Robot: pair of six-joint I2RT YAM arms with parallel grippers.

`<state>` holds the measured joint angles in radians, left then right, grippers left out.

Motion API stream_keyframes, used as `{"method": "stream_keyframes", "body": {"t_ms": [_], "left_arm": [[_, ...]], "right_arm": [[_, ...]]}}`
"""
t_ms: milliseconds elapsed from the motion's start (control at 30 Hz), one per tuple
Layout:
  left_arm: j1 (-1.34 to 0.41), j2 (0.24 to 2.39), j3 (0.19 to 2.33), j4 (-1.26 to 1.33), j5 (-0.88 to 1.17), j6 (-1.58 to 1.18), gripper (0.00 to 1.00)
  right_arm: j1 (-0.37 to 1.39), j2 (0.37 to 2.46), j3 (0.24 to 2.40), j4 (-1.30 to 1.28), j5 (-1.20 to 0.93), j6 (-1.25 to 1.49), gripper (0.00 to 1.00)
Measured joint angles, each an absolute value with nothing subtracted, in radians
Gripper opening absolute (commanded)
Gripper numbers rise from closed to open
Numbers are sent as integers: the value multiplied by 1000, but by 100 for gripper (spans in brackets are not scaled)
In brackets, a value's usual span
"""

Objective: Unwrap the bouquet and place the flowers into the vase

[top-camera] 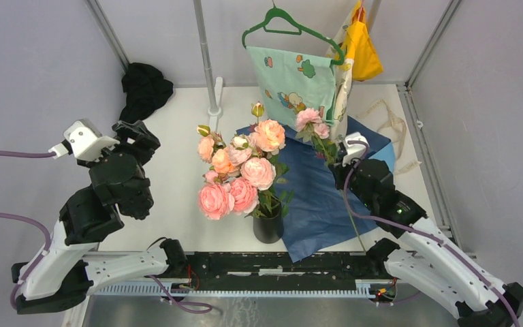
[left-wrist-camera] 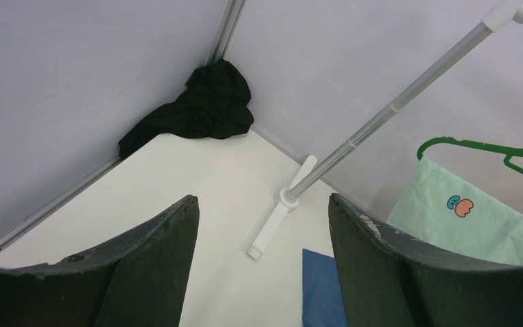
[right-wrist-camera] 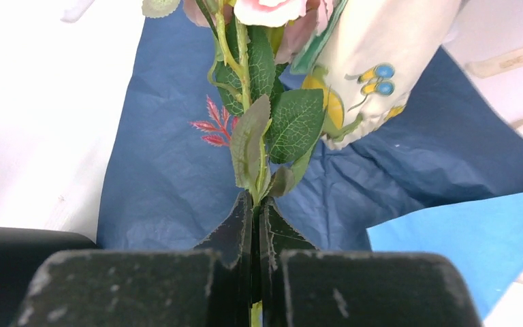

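Observation:
The black vase (top-camera: 267, 227) stands near the table's front edge with several pink and peach flowers (top-camera: 242, 178) upright in it. The bouquet's wrapping lies spread flat as dark-blue paper (top-camera: 317, 197) (right-wrist-camera: 163, 170) with light-blue paper (right-wrist-camera: 463, 238) on top of its right side. My right gripper (top-camera: 333, 161) (right-wrist-camera: 255, 202) is shut on the thin green stem of one pink rose (top-camera: 311, 121), held over the paper to the right of the vase. Its leaves (right-wrist-camera: 293, 122) rise just past the fingertips. My left gripper (top-camera: 139, 136) (left-wrist-camera: 262, 199) hangs open and empty over the left of the table.
A black cloth heap (top-camera: 145, 88) (left-wrist-camera: 197, 112) fills the back left corner. A metal pole (top-camera: 208, 61) (left-wrist-camera: 381, 116) stands on a white foot behind the vase. A pale green patterned cloth (top-camera: 293, 78) on a green hanger (left-wrist-camera: 490, 146) hangs beside the held rose. A cream strap (top-camera: 389, 124) lies at the back right.

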<state>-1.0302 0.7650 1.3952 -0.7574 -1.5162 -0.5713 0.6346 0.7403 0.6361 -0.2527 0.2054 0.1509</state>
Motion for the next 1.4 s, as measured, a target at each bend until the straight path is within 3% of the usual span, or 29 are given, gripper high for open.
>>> {"method": "stream_keyframes", "body": {"t_ms": [300,533,1067,1400], "left_arm": [[-1030,773,1394,-758,-1509,-571,76],[-1030,788,1394,-758,-1509,-571,76],[-1030,777,1394,-758,-1508,-571,76],[-1030,794,1394,-758,-1489,-571,76]], "right_arm": [[635,640,873,-374,269,115,0],[635,623,993,-249,221,91,0],[635,782,992,517,-297,306,0],[635,884,918,1029,-447,611,0]]}}
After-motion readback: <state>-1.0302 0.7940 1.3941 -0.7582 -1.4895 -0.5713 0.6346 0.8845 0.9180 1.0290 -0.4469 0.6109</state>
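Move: My right hand already grips the pink rose stem; the vase it is bound for stands about 20 cm to its left, 13 cm back towards me and 13 cm lower. The blooms already in the vase are some 27 cm left, 12 back and 13 higher, and the hanging green cloth some 20 ahead, 12 left and 15 higher. From my left hand, the vase is about 8 cm back, 31 right and 37 below. I keep my right fingers shut on the stem and hoist it about 36 cm, at first almost straight up and slightly right, then also drawing back and left until I am roughly level with the vase but still to its right and high above it. As I climb, I swing the wrist nearly 90 degrees, from fingers pointing forward and a little down to pointing left and steeply up. ##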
